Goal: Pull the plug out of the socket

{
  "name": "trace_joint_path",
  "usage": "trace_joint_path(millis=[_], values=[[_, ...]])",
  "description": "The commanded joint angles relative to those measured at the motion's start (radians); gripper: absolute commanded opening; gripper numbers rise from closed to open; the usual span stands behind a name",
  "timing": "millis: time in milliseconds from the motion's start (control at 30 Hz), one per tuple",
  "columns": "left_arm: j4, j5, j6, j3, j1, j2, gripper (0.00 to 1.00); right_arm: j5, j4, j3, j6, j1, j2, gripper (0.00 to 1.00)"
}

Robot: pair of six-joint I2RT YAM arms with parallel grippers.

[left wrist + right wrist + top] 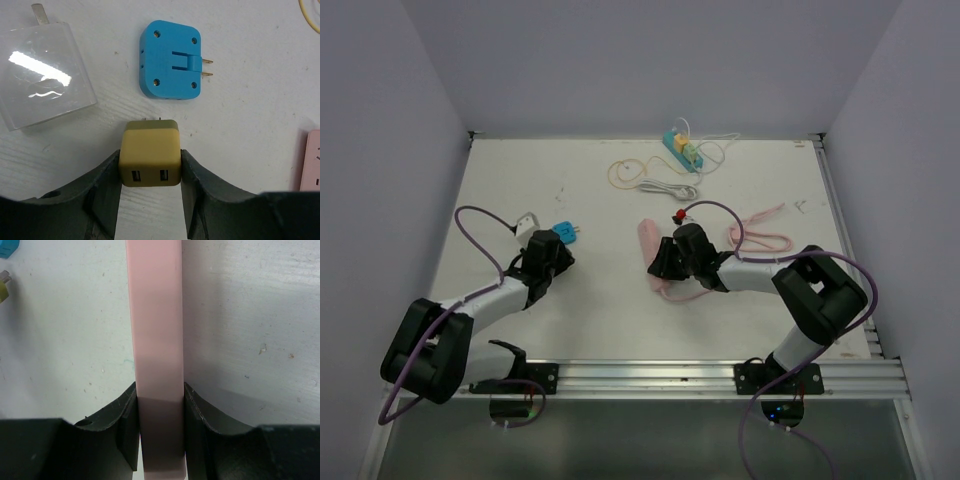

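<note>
My left gripper [150, 172] is shut on a yellow two-port USB plug [150, 150], and its two prongs point away, bare and free of any socket. In the top view this gripper [548, 252] sits left of centre. My right gripper [160, 407] is shut on the pink socket strip [154, 315], which runs straight away from the jaws. In the top view the right gripper [670, 260] holds the near end of the pink strip [647, 238]. The strip's edge shows at the right of the left wrist view [311, 160], apart from the plug.
A blue adapter [171, 60] and a clear white charger [42, 75] lie just beyond the yellow plug; both also show in the top view [564, 232] [526, 222]. A teal power strip [682, 150], a white cable [665, 185], a yellow loop [620, 172] and a pink cord [760, 238] lie farther back.
</note>
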Motion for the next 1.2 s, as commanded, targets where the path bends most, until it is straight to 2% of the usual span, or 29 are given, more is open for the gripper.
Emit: trace_joint_path(millis=[0, 200, 367, 467, 733, 1000, 1167], values=[[0.031, -0.005, -0.001, -0.017, 0.003, -0.007, 0.51, 0.074, -0.245, -0.069, -0.027, -0.013, 0.062, 0.00], [0.001, 0.023, -0.013, -0.031, 0.003, -0.050, 0.78, 0.072, -0.245, -0.068, -0.027, -0.013, 0.063, 0.00], [-0.061, 0.041, -0.019, 0.007, 0.003, -0.102, 0.93, 0.075, -0.250, -0.072, -0.024, -0.013, 0.045, 0.00], [-0.153, 0.057, 0.004, 0.070, 0.003, -0.159, 0.99, 0.087, -0.265, -0.072, -0.022, -0.013, 0.028, 0.00], [-0.378, 0.020, 0.140, 0.276, 0.005, -0.346, 1.00, 0.208, -0.371, -0.072, 0.002, -0.040, -0.094, 0.00], [-0.530, -0.119, 0.332, 0.438, 0.016, -0.463, 1.00, 0.316, -0.537, -0.048, -0.042, -0.224, -0.242, 0.00], [-0.544, -0.202, 0.428, 0.431, 0.017, -0.530, 1.00, 0.316, -0.574, -0.028, -0.096, -0.348, -0.285, 0.00]])
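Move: The left hand still holds the yellow plug, the table spot for it about 2 cm straight below; the blue plug lies some 7 cm ahead, the clear plug about 8 cm left and 2 cm ahead, both slightly lower. The right hand still grips the pink strip; the pink cord coil lies roughly 25 cm to its right and 8 cm farther out, 1 cm lower. Left releases the yellow plug and rises about 23 cm; right shifts the held pink strip some 17 cm rightwards. ##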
